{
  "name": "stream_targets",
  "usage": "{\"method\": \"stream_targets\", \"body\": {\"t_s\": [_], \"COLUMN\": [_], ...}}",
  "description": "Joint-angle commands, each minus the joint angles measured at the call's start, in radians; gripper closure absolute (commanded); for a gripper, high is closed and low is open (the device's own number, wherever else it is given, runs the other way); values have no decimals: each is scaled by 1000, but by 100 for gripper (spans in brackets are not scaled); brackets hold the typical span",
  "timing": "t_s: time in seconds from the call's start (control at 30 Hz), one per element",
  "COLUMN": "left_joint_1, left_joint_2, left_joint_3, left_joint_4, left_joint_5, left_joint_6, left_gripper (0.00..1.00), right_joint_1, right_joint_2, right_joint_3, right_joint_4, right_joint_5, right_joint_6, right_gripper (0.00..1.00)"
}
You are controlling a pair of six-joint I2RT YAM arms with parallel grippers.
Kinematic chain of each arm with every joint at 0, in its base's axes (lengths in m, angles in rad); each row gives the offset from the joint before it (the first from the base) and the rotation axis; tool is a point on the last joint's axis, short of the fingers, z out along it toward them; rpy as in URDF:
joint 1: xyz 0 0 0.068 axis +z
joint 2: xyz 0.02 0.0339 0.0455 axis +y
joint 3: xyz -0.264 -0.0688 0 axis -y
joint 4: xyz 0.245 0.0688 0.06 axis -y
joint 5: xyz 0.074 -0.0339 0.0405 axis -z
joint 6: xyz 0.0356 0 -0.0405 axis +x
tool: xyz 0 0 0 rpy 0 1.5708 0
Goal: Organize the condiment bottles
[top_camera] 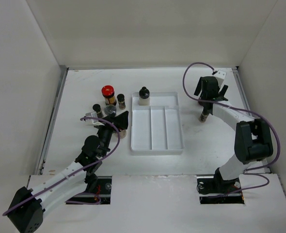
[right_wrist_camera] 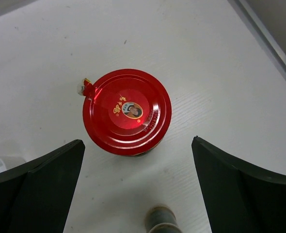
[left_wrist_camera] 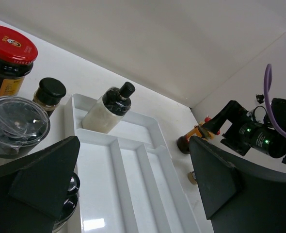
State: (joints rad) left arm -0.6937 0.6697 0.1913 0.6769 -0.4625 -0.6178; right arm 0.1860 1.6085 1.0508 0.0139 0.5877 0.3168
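Observation:
At the left, a brown red-lidded jar (top_camera: 108, 94), two small dark black-capped jars (top_camera: 121, 100) (top_camera: 97, 108) and a clear silvery-lidded jar (top_camera: 110, 111) stand together. A pale black-capped bottle (top_camera: 143, 96) stands in the tray's back compartment. My left gripper (top_camera: 118, 120) is open and empty by the tray's left edge; in its wrist view (left_wrist_camera: 133, 194) it looks across the tray. My right gripper (top_camera: 212, 97) is open above a second red-lidded jar (right_wrist_camera: 127, 111), which lies just beyond the fingertips. A small brown bottle (top_camera: 204, 115) stands near it.
The white divided tray (top_camera: 156, 145) has three long compartments and one cross compartment at the back. Another shiny-lidded jar (left_wrist_camera: 68, 201) sits under my left finger. White walls enclose the table; a metal rail (right_wrist_camera: 274, 43) runs along the right edge.

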Motion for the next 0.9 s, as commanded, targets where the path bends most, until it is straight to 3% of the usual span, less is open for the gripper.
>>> {"method": "stream_targets", "body": {"t_s": [0.0, 0.47, 0.53, 0.7, 0.87], "left_joint_1": [9, 12, 12, 12, 13], "left_joint_2": [-4, 8, 8, 24, 16], "left_joint_3": [0, 0, 0, 2, 0], "left_joint_4": [39, 46, 46, 49, 49], "left_joint_5": [5, 12, 10, 13, 15], "left_joint_6": [-10, -13, -13, -17, -17], "left_gripper": [0, 0, 0, 0, 0], "right_joint_1": [-30, -70, -70, -66, -59], "right_joint_2": [25, 156, 153, 116, 36], "right_joint_3": [83, 155, 149, 140, 120], "right_joint_4": [21, 61, 66, 93, 158], "right_joint_5": [-87, -157, -154, -123, -115], "right_joint_6": [1, -10, -5, -10, -21], "right_gripper": [1, 9, 15, 41, 48]}}
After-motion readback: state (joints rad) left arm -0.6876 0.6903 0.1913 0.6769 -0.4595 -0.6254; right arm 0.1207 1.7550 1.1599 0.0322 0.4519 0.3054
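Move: The red-lidded jar stands about 5 cm ahead of the right hand, nearly in line with it, its middle about 4 cm lower. The small dark-capped bottle is some 5 cm back from that hand and about 6 cm below. The white tray's middle lies about 26 cm to its left and 8 cm back, roughly 9 cm down. From the left hand, the jar is about 22 cm ahead, 47 cm right and 13 cm lower. The right hand slides about 4 cm forward and 2 cm down around the red-lidded jar, then pinches its sides. ##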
